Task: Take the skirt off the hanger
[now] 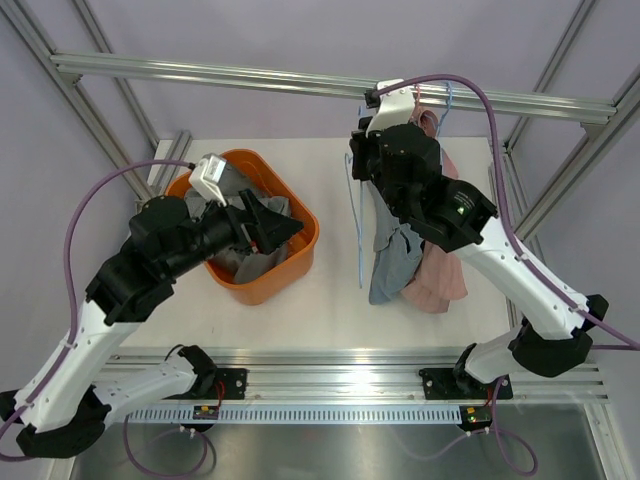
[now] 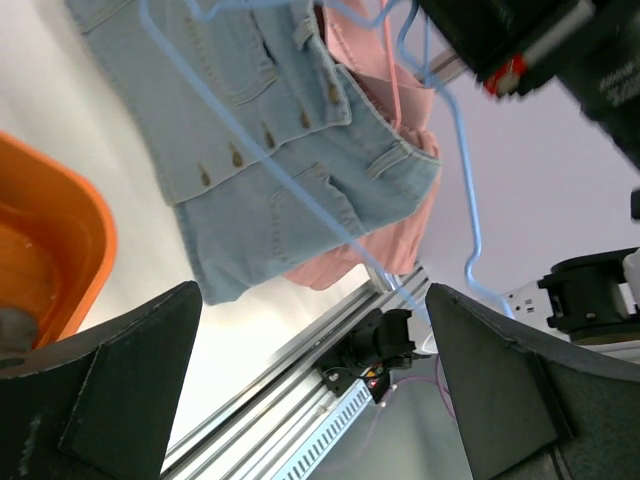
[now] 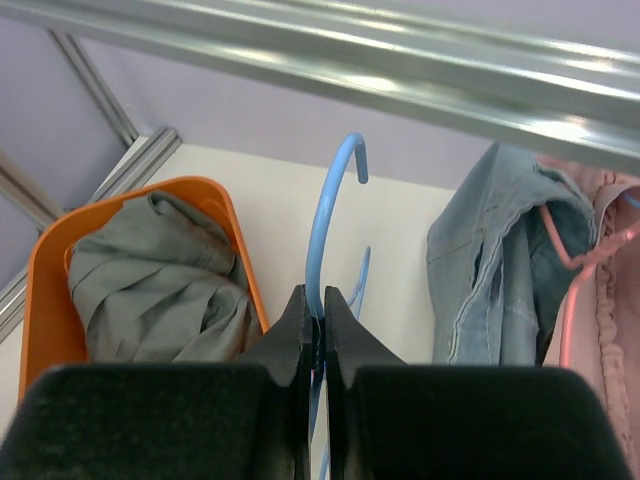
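My right gripper (image 3: 317,292) is shut on the neck of a bare blue wire hanger (image 3: 330,200), just below the metal rail (image 3: 400,60). From above, the hanger (image 1: 360,240) hangs down from the right gripper (image 1: 358,150) with no cloth on it. A crumpled grey-green garment (image 3: 150,290), the skirt as far as I can tell, lies in the orange basket (image 3: 45,260). My left gripper (image 1: 285,228) hovers over that basket (image 1: 300,265), jaws wide open and empty. The left wrist view shows the left gripper (image 2: 312,290) holding nothing.
A light denim garment (image 1: 390,265) and a pink one (image 1: 440,280) hang from the rail (image 1: 300,80) right of the blue hanger. Another blue hanger (image 3: 565,300) carries the pink cloth. Frame posts stand at the table's sides.
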`<state>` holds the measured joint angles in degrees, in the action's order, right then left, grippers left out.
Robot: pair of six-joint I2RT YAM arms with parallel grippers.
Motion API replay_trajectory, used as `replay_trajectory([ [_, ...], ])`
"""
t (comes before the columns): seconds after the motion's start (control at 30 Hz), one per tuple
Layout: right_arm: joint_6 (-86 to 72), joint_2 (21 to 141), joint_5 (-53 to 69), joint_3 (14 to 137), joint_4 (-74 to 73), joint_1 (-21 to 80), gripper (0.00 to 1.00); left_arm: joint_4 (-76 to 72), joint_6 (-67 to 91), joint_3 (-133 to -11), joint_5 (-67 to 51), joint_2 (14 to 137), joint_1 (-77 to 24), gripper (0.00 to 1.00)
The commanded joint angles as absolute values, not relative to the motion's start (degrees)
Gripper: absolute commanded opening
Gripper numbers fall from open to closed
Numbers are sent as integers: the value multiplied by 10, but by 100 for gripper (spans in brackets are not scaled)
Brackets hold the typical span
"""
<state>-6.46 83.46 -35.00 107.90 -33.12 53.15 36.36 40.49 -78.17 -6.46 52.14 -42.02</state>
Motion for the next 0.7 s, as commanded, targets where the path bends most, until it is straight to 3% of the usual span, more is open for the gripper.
replay_trajectory([
  [0.0, -14, 840, -319, 1073, -230, 512, 0, 336, 392, -752, -15, 476, -422, 99],
  [0.2, -4, 856, -303, 1076, -172, 507, 0, 334, 371, -690, -18, 447, -422, 99],
  [0.67, 6, 911, -290, 1164, -192, 462, 0, 265, 371, -610, -55, 432, -423, 99],
])
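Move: My right hand is pinching the empty blue hanger below its hook. The stretch of rail it is going to runs about 10 cm ahead and some 6 cm higher. The denim skirt hangs about 8 cm ahead, 8 cm to the right and 15 cm lower, with the pink dress some 6 cm right of the skirt. From my open left hand, that rail spot is roughly 26 cm ahead, 16 cm right and 10 cm up; the orange basket is about 12 cm ahead, 12 cm left and 25 cm below. I carry the blue hanger hook-first to the rail with my right hand, about 5 cm forward and 4 cm up, tipping the fingers up some 10 degrees and keeping the hanger pinched. Meanwhile I lower my empty left hand about 7 cm beside the basket, after a small sway back and left, its fingers still wide open. ##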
